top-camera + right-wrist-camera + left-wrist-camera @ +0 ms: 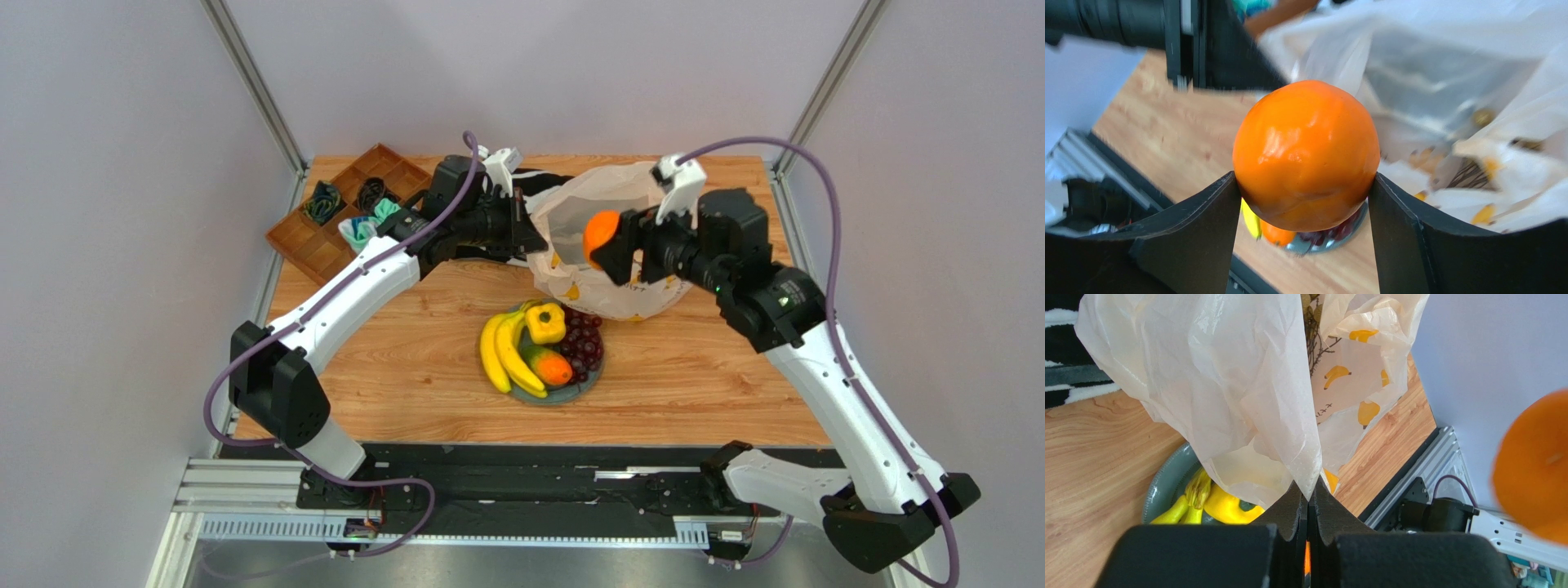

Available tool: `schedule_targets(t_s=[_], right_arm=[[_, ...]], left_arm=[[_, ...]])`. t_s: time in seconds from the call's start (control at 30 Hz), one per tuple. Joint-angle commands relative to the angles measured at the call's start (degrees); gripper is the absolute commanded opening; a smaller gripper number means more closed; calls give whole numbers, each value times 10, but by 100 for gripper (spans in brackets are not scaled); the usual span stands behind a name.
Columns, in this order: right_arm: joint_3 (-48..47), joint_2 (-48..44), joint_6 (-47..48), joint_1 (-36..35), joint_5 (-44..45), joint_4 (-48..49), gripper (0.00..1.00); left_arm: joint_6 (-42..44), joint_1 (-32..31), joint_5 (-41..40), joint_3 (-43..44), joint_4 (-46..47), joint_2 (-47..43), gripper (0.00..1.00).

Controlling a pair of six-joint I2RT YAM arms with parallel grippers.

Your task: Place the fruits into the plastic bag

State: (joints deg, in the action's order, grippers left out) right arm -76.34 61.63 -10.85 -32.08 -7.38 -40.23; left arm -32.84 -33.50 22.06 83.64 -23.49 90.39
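Note:
My left gripper (1309, 491) is shut on the rim of the plastic bag (1229, 386) and holds it up at the table's far middle (536, 227). The bag (613, 239) is whitish with yellow banana prints and its mouth gapes. My right gripper (1306, 184) is shut on the round orange (1306, 153), held in the air at the bag's mouth (600, 235). On the grey plate (588, 386) lie the bananas (503, 349), a small yellow fruit (546, 324), an orange-green fruit (553, 368) and dark grapes (586, 341).
A wooden compartment tray (344, 208) with small items stands at the far left corner. A zebra-striped cloth (1069, 355) lies under the bag's far side. Metal frame posts rise at the far corners. The black rail (528, 472) runs along the near edge.

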Motion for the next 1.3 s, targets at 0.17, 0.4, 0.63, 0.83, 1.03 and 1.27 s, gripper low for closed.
schedule_targets(t_s=[0.17,0.4,0.63,0.83,1.03,1.27], right_arm=[[-158,161,-11,81,-30,-61,39],[-223,265,-8,81,0,-126,36],[-209,331,-32,75,8,-107,34],[-207,407,-34,67,57,-119,33],[-191,456,-19,70,132,-116,33],[-163,475,-29,82,194,-107,34]], left_arm=[[9,0,12,2,4,-22,0],[-5,-2,11,-26,19,-42,0],[-12,-12,15,-25,26,-34,0],[-14,-16,10,-28,24,-36,0],[-12,-15,1,-30,18,-43,0],[-5,-16,-13,-30,7,-48,0]])
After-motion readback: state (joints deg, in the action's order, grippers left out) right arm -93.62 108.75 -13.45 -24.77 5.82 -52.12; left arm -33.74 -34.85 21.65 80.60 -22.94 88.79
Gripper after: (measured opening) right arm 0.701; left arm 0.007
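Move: The open plastic bag, where the held orange is headed, has its middle about 13 cm ahead of the right hand, 5 cm to its right and 20 cm below. Nearer neighbours lie on the plate: the yellow pepper level with that hand and 8 cm left, the grapes 4 cm back and 1 cm left, both some 25 cm below. From the left hand, which already pinches the rim, the bag's middle lies about 7 cm ahead, 14 cm right and 13 cm below. The orange, still gripped by the right hand, is carried about 12 cm forward with a small rise at first, then lowered steeply through the bag's open mouth, ending some 20 cm below its start and a little farther right. The wrist tips the fingers by some 45 degrees until they point nearly straight down, their gap unchanged, while the left hand keeps its pinch on the rim, easing slightly back. ##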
